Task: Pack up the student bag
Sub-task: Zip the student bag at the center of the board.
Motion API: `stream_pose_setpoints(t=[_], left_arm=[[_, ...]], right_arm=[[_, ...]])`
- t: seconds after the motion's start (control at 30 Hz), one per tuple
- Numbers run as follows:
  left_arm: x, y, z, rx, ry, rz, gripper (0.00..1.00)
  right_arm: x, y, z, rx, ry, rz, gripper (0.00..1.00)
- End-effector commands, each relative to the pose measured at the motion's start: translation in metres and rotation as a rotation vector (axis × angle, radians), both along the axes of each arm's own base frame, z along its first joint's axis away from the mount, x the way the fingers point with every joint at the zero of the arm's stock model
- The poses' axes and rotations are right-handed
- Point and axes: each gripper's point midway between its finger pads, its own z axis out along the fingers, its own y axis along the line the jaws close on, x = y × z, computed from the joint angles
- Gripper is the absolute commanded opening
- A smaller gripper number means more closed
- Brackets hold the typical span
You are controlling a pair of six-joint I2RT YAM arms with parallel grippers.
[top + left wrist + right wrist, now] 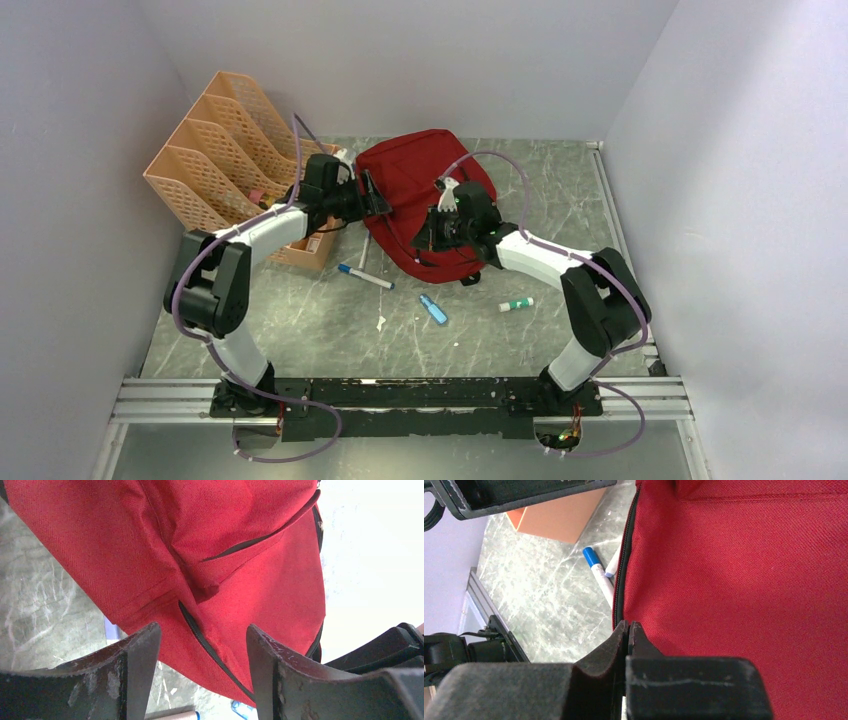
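The student bag (420, 190), a dark-red backpack, lies flat at the back middle of the table. My left gripper (375, 200) is at its left edge. In the left wrist view this gripper (204, 627) is open, hovering over the bag (150, 540), with a black zipper line (200, 635) running between its fingers. My right gripper (425, 240) sits on the bag's near-left edge. Its jaws (629, 625) are pressed together right at the zipper (624, 565) that borders the red fabric (734, 580). Nothing shows between them.
An orange mesh file organizer (225, 160) stands at the back left, close to the left arm. On the table in front of the bag lie a blue-capped white marker (365, 276), a small blue object (433, 309) and a green-and-white stick (517, 304). The marker (599, 575) lies beside the bag's edge.
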Motion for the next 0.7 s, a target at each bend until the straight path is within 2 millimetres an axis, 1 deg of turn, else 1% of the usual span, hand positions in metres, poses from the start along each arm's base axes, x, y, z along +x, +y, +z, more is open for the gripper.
stream_pose_setpoints(t=[0.0, 0.13, 0.2, 0.3, 0.37, 0.47, 0.5, 0.57, 0.67], left_arm=[[-0.012, -0.002, 0.020, -0.030, -0.006, -0.024, 0.68], [-0.024, 0.004, 0.021, -0.031, 0.045, 0.010, 0.72], [-0.032, 0.001, 0.023, -0.073, 0.067, 0.016, 0.72], [-0.047, -0.010, 0.024, -0.137, 0.093, 0.007, 0.72], [-0.057, -0.020, 0.020, -0.145, 0.117, -0.006, 0.72], [-0.065, -0.034, 0.014, -0.136, 0.139, -0.013, 0.72], [-0.064, -0.040, 0.015, -0.147, 0.129, -0.014, 0.72], [-0.065, -0.045, 0.011, -0.151, 0.139, -0.005, 0.72], [-0.065, -0.049, 0.007, -0.135, 0.152, 0.013, 0.71]], right_arm=[[-0.001, 0.006, 0.018, 0.059, -0.053, 0.018, 0.00], [-0.004, 0.007, 0.023, 0.086, -0.064, 0.017, 0.00], [-0.004, 0.006, 0.023, 0.094, -0.069, 0.014, 0.00], [-0.005, 0.006, 0.025, 0.109, -0.076, 0.013, 0.00], [-0.006, 0.007, 0.025, 0.112, -0.073, 0.017, 0.00], [-0.006, 0.008, 0.026, 0.120, -0.077, 0.020, 0.00], [-0.007, 0.008, 0.026, 0.121, -0.076, 0.021, 0.00], [-0.007, 0.008, 0.026, 0.118, -0.079, 0.022, 0.00], [-0.007, 0.007, 0.027, 0.118, -0.082, 0.023, 0.00]])
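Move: The zipper pull lies some 12 cm back of the left hand, 8 cm to its right and about 4 cm lower; the closed right hand is right beside it, the pull about 2 cm back of that hand, not off to either side, and 2 cm lower. The blue marker is roughly 17 cm back of the left hand, 5 cm to its left and 12 cm below. The blue bottle lies at the same level, about 24 cm back and 11 cm right. Back and to its right, the left hand sweeps over the bag towards the zipper pull and the right fingertips, about 7 cm back and 4 cm right, rising a little first, then dipping; its fingers stay open and swing some 10 degrees clockwise. The right hand keeps its shut fingers pinched on the bag edge at the zipper and eases up about 1 cm, tilting slightly. ##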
